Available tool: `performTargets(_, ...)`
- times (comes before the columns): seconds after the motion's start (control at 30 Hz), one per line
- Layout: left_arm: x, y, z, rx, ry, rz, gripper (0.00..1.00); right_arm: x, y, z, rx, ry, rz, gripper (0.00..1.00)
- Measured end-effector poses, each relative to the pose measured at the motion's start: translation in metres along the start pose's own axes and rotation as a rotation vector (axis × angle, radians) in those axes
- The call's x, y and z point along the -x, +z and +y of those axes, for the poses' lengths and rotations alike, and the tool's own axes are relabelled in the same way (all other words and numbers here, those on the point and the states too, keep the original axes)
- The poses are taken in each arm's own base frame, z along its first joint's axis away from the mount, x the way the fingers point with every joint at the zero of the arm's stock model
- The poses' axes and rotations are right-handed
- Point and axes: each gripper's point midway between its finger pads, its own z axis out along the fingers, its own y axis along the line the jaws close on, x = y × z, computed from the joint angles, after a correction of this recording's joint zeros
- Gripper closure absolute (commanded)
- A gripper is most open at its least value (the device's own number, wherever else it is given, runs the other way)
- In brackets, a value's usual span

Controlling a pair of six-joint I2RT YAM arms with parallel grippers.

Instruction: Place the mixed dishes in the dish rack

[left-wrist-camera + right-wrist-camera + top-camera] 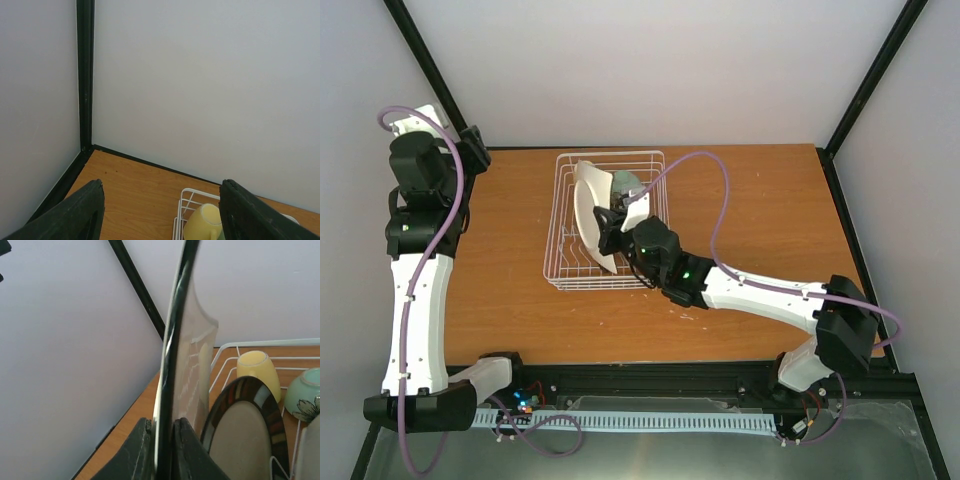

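Note:
My right gripper is shut on the lower edge of the square white plate, held upright and edge-on over the front left part of the dish rack. From above, the plate leans over the rack beside the gripper. In the rack stand the dark-rimmed cream plate, the yellow cup and the pale mint bowl. My left gripper hangs open and empty near the back left corner, with the cup and the rack's corner below it.
A black-petal pattern shows on the mint bowl. Black frame posts and white walls close the back and sides. Bare wooden table lies to the right of the rack.

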Motion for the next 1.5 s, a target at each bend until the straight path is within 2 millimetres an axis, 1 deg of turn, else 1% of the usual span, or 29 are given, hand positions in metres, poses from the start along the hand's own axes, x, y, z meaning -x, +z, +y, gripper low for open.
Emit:
performTargets(0.07, 0.001, 0.000, 0.000, 0.000, 0.000, -0.003, 0.37, 0.001, 0.004, 0.002, -0.006, 0.009, -0.022, 0.97)
performTargets(0.13, 0.002, 0.000, 0.000, -0.001, -0.001, -0.007, 0.37, -0.003, 0.008, 0.007, -0.008, 0.009, -0.037, 0.97)
performTargets(0.3, 0.003, 0.000, 0.000, -0.001, -0.001, -0.014, 0.37, -0.030, 0.027, 0.023, 0.000, -0.020, -0.012, 0.97)
performTargets(0.37, 0.003, 0.000, 0.000, 0.000, -0.001, -0.014, 0.37, -0.037, 0.036, 0.027, 0.003, -0.029, -0.005, 0.97)
performTargets(0.47, 0.004, 0.000, 0.000, 0.000, -0.001, -0.015, 0.36, -0.036, 0.047, 0.030, -0.008, -0.058, -0.017, 0.97)
performTargets(0.57, 0.004, 0.000, 0.000, 0.000, -0.001, -0.015, 0.37, -0.022, 0.056, 0.031, -0.021, -0.058, -0.048, 0.97)
performTargets(0.73, 0.004, -0.001, 0.000, 0.000, -0.001, -0.016, 0.37, 0.013, 0.063, 0.035, -0.012, 0.020, -0.093, 0.97)
performTargets(0.83, 0.004, -0.001, 0.000, -0.001, -0.001, -0.016, 0.38, 0.032, 0.067, 0.029, -0.029, 0.053, -0.104, 0.97)
performTargets(0.93, 0.004, -0.001, 0.000, 0.000, -0.001, -0.016, 0.38, 0.050, 0.071, 0.020, -0.060, 0.078, -0.087, 0.97)
performTargets(1.03, 0.004, -0.001, 0.000, 0.000, -0.001, -0.016, 0.39, 0.063, 0.073, 0.011, -0.085, 0.096, -0.050, 0.97)
performTargets(1.17, 0.004, -0.001, 0.000, 0.001, 0.000, -0.016, 0.40, 0.071, 0.076, 0.000, -0.101, 0.135, 0.016, 0.97)
performTargets(1.23, 0.004, -0.001, 0.000, 0.001, -0.001, -0.016, 0.40, 0.070, 0.080, -0.005, -0.103, 0.160, 0.049, 0.97)
performTargets(1.3, 0.004, -0.001, 0.000, 0.001, 0.000, -0.016, 0.40, 0.063, 0.085, -0.009, -0.103, 0.184, 0.092, 0.97)
performTargets(1.4, 0.004, -0.001, 0.000, 0.001, 0.000, -0.016, 0.40, 0.045, 0.092, -0.013, -0.101, 0.220, 0.168, 0.97)
performTargets(1.5, 0.004, -0.001, 0.000, 0.001, 0.000, -0.016, 0.40, 0.023, 0.102, -0.015, -0.101, 0.252, 0.251, 0.97)
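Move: The right hand already grips the square plate on edge above the dish rack; the rack's left-hand slots lie about 10 cm ahead, 8 cm left and 24 cm below. The dark-rimmed plate stands roughly 9 cm ahead and 3 cm left, the yellow mug some 21 cm ahead and 5 cm left, both some 20 cm down. From the left hand, those slots are about 3 cm ahead, 15 cm right and 37 cm down. Right hand carries the square plate left, then 9 cm forward over rack's left slots, tipping 20 degrees down. ##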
